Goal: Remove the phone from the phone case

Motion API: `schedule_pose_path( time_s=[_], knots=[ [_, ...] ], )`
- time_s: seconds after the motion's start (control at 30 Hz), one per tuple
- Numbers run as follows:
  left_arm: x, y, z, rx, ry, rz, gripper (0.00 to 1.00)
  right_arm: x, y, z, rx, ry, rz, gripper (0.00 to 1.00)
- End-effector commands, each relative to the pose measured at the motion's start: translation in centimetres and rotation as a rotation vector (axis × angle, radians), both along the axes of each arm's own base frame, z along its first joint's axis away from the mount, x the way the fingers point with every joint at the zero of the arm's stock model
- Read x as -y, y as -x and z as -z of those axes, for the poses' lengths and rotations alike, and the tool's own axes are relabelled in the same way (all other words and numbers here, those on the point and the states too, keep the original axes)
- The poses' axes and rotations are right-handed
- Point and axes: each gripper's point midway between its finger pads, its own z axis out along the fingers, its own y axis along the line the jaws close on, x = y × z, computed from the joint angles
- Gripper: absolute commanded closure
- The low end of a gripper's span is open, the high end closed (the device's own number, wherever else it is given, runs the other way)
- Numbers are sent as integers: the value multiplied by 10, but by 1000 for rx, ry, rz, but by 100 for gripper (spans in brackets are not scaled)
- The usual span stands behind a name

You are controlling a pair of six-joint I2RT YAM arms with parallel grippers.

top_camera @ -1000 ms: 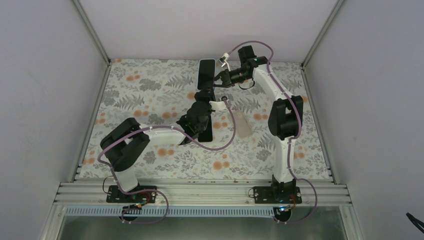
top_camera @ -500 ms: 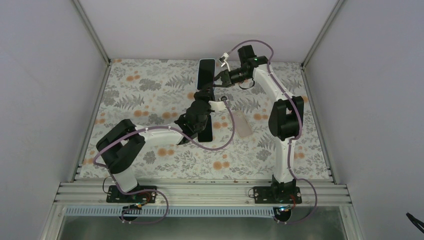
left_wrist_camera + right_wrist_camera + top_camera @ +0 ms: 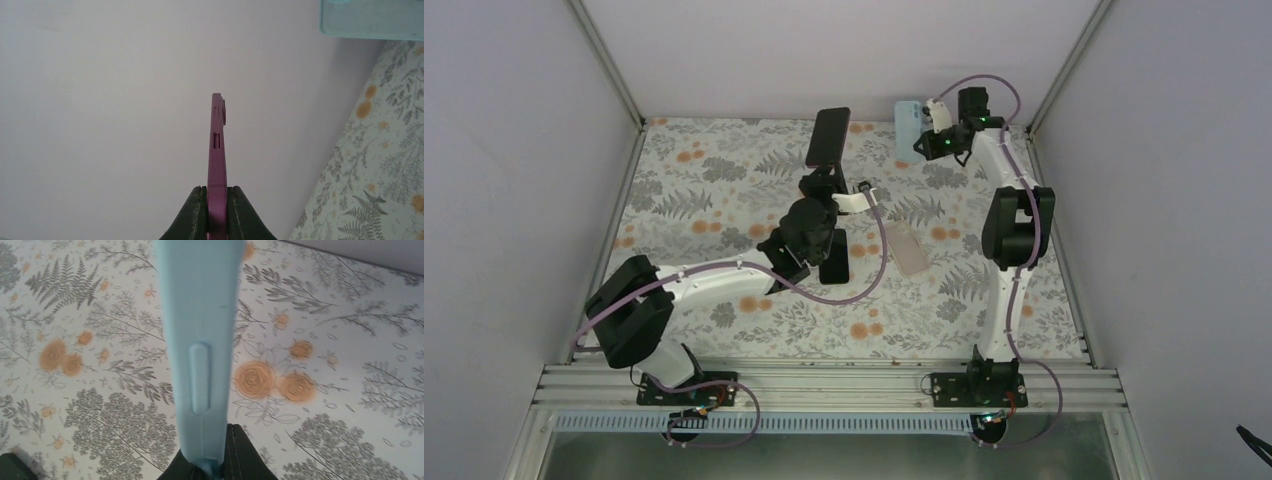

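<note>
My left gripper is shut on the lower end of a dark phone with a magenta edge and holds it upright above the table's middle back. In the left wrist view the phone stands edge-on between my fingers. My right gripper is shut on a light blue phone case and holds it at the back right, apart from the phone. In the right wrist view the case rises edge-on from my fingers above the floral cloth. The case also shows in the left wrist view's top right corner.
A clear pinkish case lies flat on the floral table cloth right of centre. A black flat object lies under the left arm's wrist. White walls close the back and sides.
The right gripper pulled away to the back right with the blue case, off the phone. The left arm shifted left and tilted the phone, which now stands free of the case.
</note>
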Motion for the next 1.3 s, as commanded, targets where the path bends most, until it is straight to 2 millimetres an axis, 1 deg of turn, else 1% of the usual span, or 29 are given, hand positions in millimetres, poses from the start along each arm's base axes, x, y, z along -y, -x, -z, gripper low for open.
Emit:
schedule_pose_path(
  time_s=[0.0,0.1,0.2,0.23,0.3,0.33,0.43,0.47,0.63,0.73,0.8,0.9,1.0,1.1,1.27],
  knots=[
    [11,-1,6,-10,-12,2,98,-37,4,-22,53,-42,-97,97],
    [10,0,15,-10,-36,0,98,-33,11,-24,17,-73,-101,97],
    [2,4,30,18,-98,-18,98,-30,31,-23,-85,-171,-143,97],
    [-3,7,36,27,-116,-25,98,-29,41,-20,-133,-200,-170,97],
    [-16,14,62,14,-176,-38,98,-26,66,-13,-214,-242,-223,97],
    [-23,18,70,17,-193,-45,98,-22,80,-8,-245,-238,-248,97],
    [-44,30,94,6,-235,-58,98,-5,124,15,-327,-210,-283,97],
    [-51,33,99,5,-239,-65,98,2,137,17,-329,-202,-299,97],
    [-77,46,125,-6,-279,-84,98,37,190,27,-389,-213,-299,97],
    [-87,52,146,-39,-306,-84,98,57,221,42,-444,-187,-286,97],
    [-92,54,160,-76,-300,-92,98,64,239,54,-488,-170,-281,97],
    [-95,57,184,-139,-305,-90,98,78,254,66,-518,-139,-256,97],
    [-99,59,199,-153,-317,-93,98,94,260,73,-534,-129,-219,97],
    [-102,62,205,-139,-326,-93,98,107,266,84,-564,-121,-199,96],
    [-106,66,225,-151,-362,-84,97,123,269,100,-595,-131,-168,96]
  ],
)
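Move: My left hand holds the freed phone and heads for bare table about 10 cm to its left, 2 cm ahead and 32 cm below. The black phone lies 3 cm to this hand's right, level with it, equally far down. My right hand holds the blue case, bound for a spot some 22 cm back, 8 cm right and 13 cm down; from this hand the clear case is 20 cm back, 5 cm left, the black phone 23 cm back, 22 cm left. I bring the phone down about 24 cm with my left hand, carrying it left and a little back to the left side of the black phone, its left side rolling up some 25 degrees. With my right hand I swing the case slightly left, then draw it back about 26 cm, right and down to beside the clear case, tipping the fingers steeper; both grips stay shut. ##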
